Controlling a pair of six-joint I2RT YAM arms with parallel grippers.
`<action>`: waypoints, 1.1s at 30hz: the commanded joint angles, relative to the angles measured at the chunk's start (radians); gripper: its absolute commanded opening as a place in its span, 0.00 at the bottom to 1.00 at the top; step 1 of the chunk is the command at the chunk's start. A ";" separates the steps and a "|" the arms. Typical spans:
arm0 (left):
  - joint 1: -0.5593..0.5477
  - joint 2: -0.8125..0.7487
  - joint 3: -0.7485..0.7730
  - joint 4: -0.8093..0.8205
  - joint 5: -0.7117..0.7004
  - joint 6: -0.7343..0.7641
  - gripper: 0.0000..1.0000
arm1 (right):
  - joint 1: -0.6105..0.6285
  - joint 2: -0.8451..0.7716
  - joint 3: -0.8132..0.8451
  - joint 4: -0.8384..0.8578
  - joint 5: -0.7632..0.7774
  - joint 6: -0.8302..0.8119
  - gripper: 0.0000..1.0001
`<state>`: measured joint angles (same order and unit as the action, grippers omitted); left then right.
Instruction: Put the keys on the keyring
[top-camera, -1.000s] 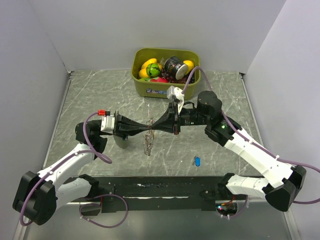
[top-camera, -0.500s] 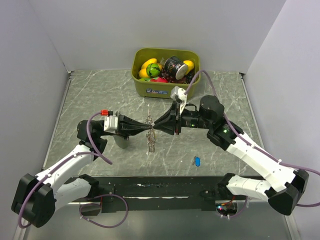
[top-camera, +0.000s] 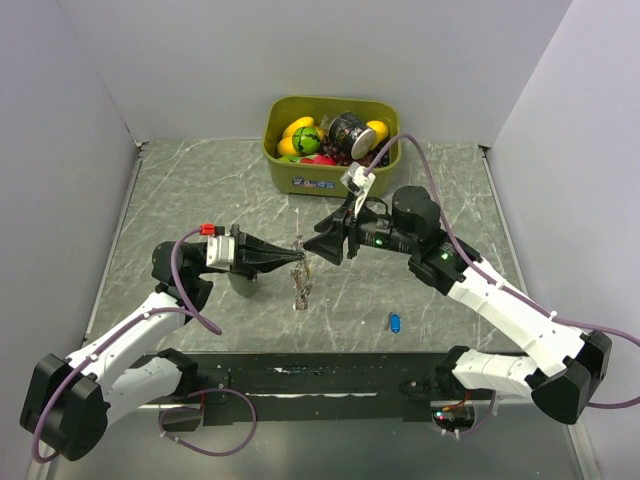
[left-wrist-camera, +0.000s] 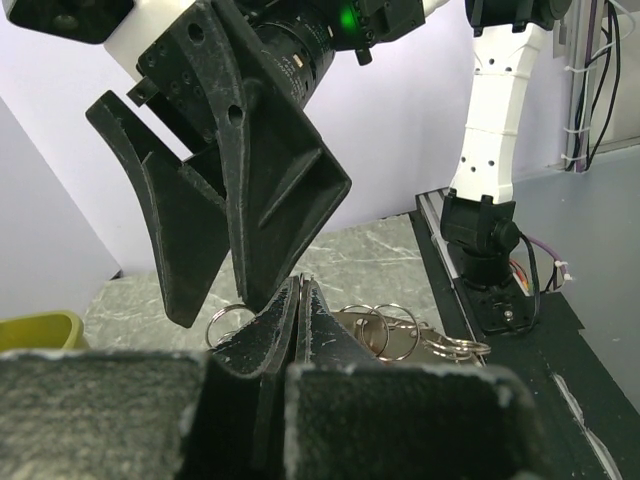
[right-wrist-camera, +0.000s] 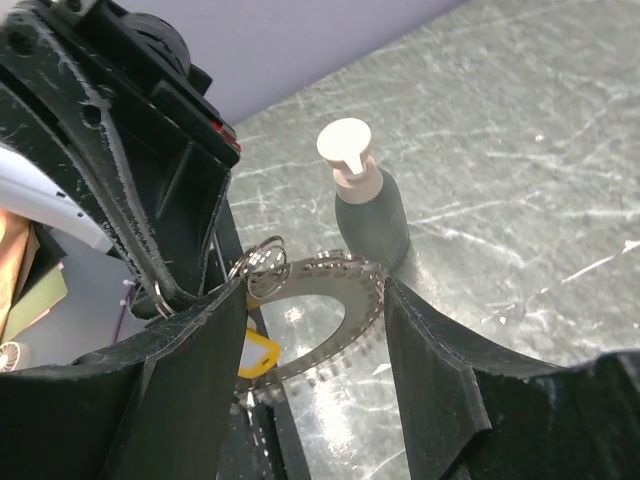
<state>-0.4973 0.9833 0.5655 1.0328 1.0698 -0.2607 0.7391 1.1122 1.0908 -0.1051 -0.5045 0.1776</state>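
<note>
The keyring (top-camera: 300, 287), a silvery beaded loop, hangs over the table's middle from my left gripper (top-camera: 297, 262), which is shut on its top. In the right wrist view the keyring (right-wrist-camera: 345, 318) curves between my two black fingers, with small split rings (right-wrist-camera: 262, 262) at its top and a yellow-tagged key (right-wrist-camera: 256, 356) hanging on it. My right gripper (top-camera: 320, 248) faces the left one, open, its jaws clear of the loop. In the left wrist view my left gripper (left-wrist-camera: 300, 286) is pressed shut, with split rings (left-wrist-camera: 385, 330) behind it. A blue-tagged key (top-camera: 395, 322) lies on the table.
An olive-green bin (top-camera: 300, 180) of toy fruit and a can stands at the back. A dark green bottle (top-camera: 243, 284) with a white cap (right-wrist-camera: 345, 145) stands on the table under the left gripper. The black base strip (top-camera: 320, 378) runs along the near edge.
My right gripper has opened from shut and drawn back a little from the keyring. The left gripper stays shut, and the keyring now hangs from it alone.
</note>
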 joint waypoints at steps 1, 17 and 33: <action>-0.003 -0.014 0.027 0.049 -0.002 0.021 0.01 | -0.001 0.003 0.063 0.004 0.020 0.025 0.64; -0.004 -0.005 0.011 0.076 -0.016 0.009 0.01 | 0.000 -0.026 0.014 0.076 -0.036 0.045 0.63; -0.044 0.182 -0.130 0.087 -0.223 -0.021 0.01 | -0.089 -0.143 -0.310 0.168 -0.021 0.108 0.67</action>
<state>-0.5159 1.1133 0.4664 1.0264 0.9474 -0.2672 0.6811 1.0264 0.8371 -0.0322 -0.4984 0.2596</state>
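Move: The right hand is open and empty; the blue key lies on the table about 17 cm to its right, 6 cm back and 23 cm below. The keyring, carrying the yellow key and shut in the left fingers, has its middle some 4 cm to the right hand's left, 3 cm back and 4 cm lower; the dispenser bottle stands about 18 cm left, 4 cm ahead and 15 cm lower. From the left hand the blue key is roughly 21 cm right, 4 cm back and 23 cm down. After hovering nearly still, the right hand sinks faster and faster, about 7 cm with some 2.5 cm to the right, fingers staying wide open, down towards the blue key and away from the keyring. The left hand keeps its pinch on the ring and likewise waits, then drops about 6.5 cm while going 3.5 cm forward, its front side tipping down by some 15 degrees. ##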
